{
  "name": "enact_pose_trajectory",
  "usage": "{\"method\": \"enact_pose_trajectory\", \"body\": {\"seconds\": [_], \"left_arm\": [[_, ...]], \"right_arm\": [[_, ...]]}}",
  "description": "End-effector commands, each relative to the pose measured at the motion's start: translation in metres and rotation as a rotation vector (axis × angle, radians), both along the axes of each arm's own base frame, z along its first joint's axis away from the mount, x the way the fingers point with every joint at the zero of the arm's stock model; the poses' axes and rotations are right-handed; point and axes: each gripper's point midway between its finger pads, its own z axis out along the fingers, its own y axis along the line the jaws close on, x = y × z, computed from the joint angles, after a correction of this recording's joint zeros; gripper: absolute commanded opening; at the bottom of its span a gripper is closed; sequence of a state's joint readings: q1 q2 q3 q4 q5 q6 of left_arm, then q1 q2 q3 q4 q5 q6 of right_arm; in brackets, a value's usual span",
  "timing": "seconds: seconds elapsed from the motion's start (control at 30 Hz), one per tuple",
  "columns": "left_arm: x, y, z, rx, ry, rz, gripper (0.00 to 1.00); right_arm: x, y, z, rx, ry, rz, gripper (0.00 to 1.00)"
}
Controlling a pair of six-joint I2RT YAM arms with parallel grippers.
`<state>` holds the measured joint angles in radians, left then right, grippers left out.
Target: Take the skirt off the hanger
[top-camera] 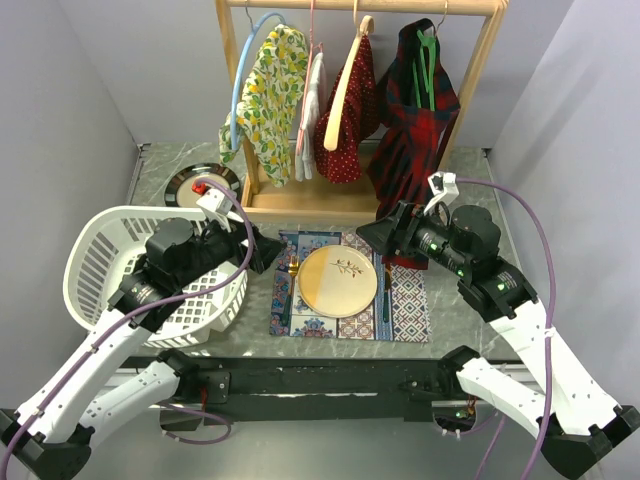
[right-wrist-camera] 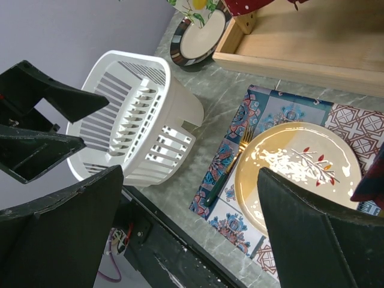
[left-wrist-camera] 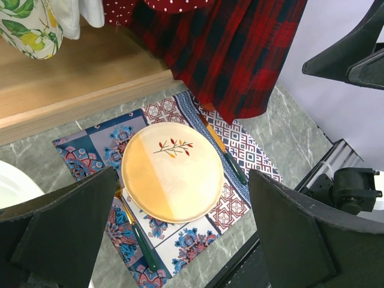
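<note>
Several garments hang on the wooden rack [top-camera: 310,203] at the back. A short red polka-dot piece on a wooden hanger [top-camera: 343,90] looks like the skirt [top-camera: 348,140]; its hem shows at the top of the left wrist view [left-wrist-camera: 174,5]. My left gripper [top-camera: 265,250] hovers open over the table's left side, in front of the rack, with nothing between its fingers [left-wrist-camera: 183,240]. My right gripper [top-camera: 378,235] is open and empty too [right-wrist-camera: 192,234], beside the hem of the plaid garment [top-camera: 415,130]. Neither touches any clothing.
Also on the rack are a lemon-print garment [top-camera: 265,95] and a white one [top-camera: 310,110]. A tan plate [top-camera: 338,281] with cutlery lies on a patterned placemat [top-camera: 410,310]. A white basket [top-camera: 100,260] stands at left, a dark-rimmed dish [top-camera: 190,182] behind it.
</note>
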<state>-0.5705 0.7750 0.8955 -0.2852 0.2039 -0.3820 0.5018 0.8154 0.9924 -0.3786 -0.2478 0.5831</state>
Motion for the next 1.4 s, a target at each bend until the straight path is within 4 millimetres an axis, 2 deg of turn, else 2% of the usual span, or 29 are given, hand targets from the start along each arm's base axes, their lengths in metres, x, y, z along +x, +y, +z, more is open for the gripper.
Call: {"method": "enact_pose_trajectory", "body": {"seconds": [0.0,0.17,0.27,0.37,0.4,0.43,0.47,0.57,0.6,0.67,0.7,0.73,0.77,0.87,0.93,0.97,1.0,1.07,1.23,1.37], "left_arm": [[0.003,0.002,0.013,-0.020,-0.058,0.010,0.97],[0.002,0.002,0.014,-0.023,-0.064,0.010,0.97],[0.001,0.003,0.016,-0.026,-0.069,0.013,0.97],[0.001,0.004,0.018,-0.033,-0.075,0.015,0.97],[0.000,0.005,0.018,-0.034,-0.078,0.015,0.97],[0.000,0.005,0.018,-0.036,-0.076,0.015,0.97],[-0.001,0.004,0.018,-0.036,-0.078,0.014,0.97],[0.000,0.006,0.017,-0.029,-0.077,0.018,0.97],[0.000,0.006,0.017,-0.026,-0.075,0.020,0.97],[-0.001,0.006,0.017,-0.025,-0.074,0.017,0.97],[-0.002,0.006,0.018,-0.028,-0.074,0.015,0.97],[-0.003,0.005,0.018,-0.030,-0.076,0.009,0.97],[-0.003,0.005,0.018,-0.032,-0.076,0.006,0.97],[-0.005,0.006,0.020,-0.036,-0.081,0.003,0.97],[-0.007,0.005,0.019,-0.040,-0.080,-0.005,0.97],[-0.008,0.004,0.019,-0.044,-0.080,-0.010,0.97],[-0.008,0.003,0.020,-0.047,-0.081,-0.015,0.97],[-0.008,0.002,0.018,-0.048,-0.077,-0.022,0.97],[-0.006,-0.001,0.013,-0.035,-0.057,-0.031,0.97],[-0.006,-0.003,0.010,-0.025,-0.044,-0.041,0.97]], "right_arm": [[0.001,-0.002,0.015,0.014,-0.039,-0.014,1.00],[-0.002,0.001,0.021,0.017,-0.044,0.006,1.00],[0.000,-0.002,0.035,0.028,-0.075,-0.010,1.00],[0.002,-0.006,0.063,0.043,-0.126,-0.033,1.00],[0.002,-0.009,0.083,0.046,-0.182,-0.041,0.99],[0.004,-0.011,0.092,0.042,-0.211,-0.053,0.98],[0.006,-0.017,0.116,0.050,-0.256,-0.085,0.97],[0.017,-0.043,0.147,0.019,-0.335,-0.233,0.93],[0.016,-0.055,0.170,0.013,-0.404,-0.284,0.91],[0.023,-0.077,0.193,0.005,-0.465,-0.411,0.86],[0.028,-0.085,0.199,-0.029,-0.490,-0.453,0.79],[0.034,-0.099,0.204,-0.050,-0.492,-0.534,0.77],[0.041,-0.103,0.214,-0.064,-0.501,-0.566,0.75],[0.062,-0.107,0.223,-0.139,-0.503,-0.597,0.70],[0.079,-0.120,0.222,-0.185,-0.490,-0.635,0.67],[0.091,-0.112,0.225,-0.191,-0.493,-0.586,0.66],[0.102,-0.124,0.223,-0.208,-0.479,-0.609,0.63],[0.121,-0.121,0.225,-0.217,-0.467,-0.571,0.61],[0.162,-0.128,0.213,-0.303,-0.438,-0.565,0.59],[0.196,-0.131,0.196,-0.311,-0.421,-0.539,0.56]]}}
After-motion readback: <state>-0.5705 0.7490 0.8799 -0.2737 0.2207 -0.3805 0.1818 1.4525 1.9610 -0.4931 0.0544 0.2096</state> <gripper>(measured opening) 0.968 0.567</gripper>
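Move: Some 28 cm ahead of the right hand, 9 cm to its right and 18 cm above it is the green hanger; the skirt draped from it has its middle about 25 cm ahead, 9 cm right and near hand height. The polka-dot garment hangs roughly 15 cm left of the hanger, level with it in reach; the rack's right post stands 10 cm to the hanger's right and slightly farther out. From the left hand, the hanger is about 27 cm ahead, 35 cm right and 20 cm up. Rising steeply first, the right hand climbs about 24 cm while swinging out to its right, then drives forward nearly 20 cm in all towards the near side of the green hanger and skirt, sinking some 6 cm again. The wrist turns clockwise roughly 35 degrees and tips up until the fingers point forward, about level, and they close to a little over half open, with no clear touch. ##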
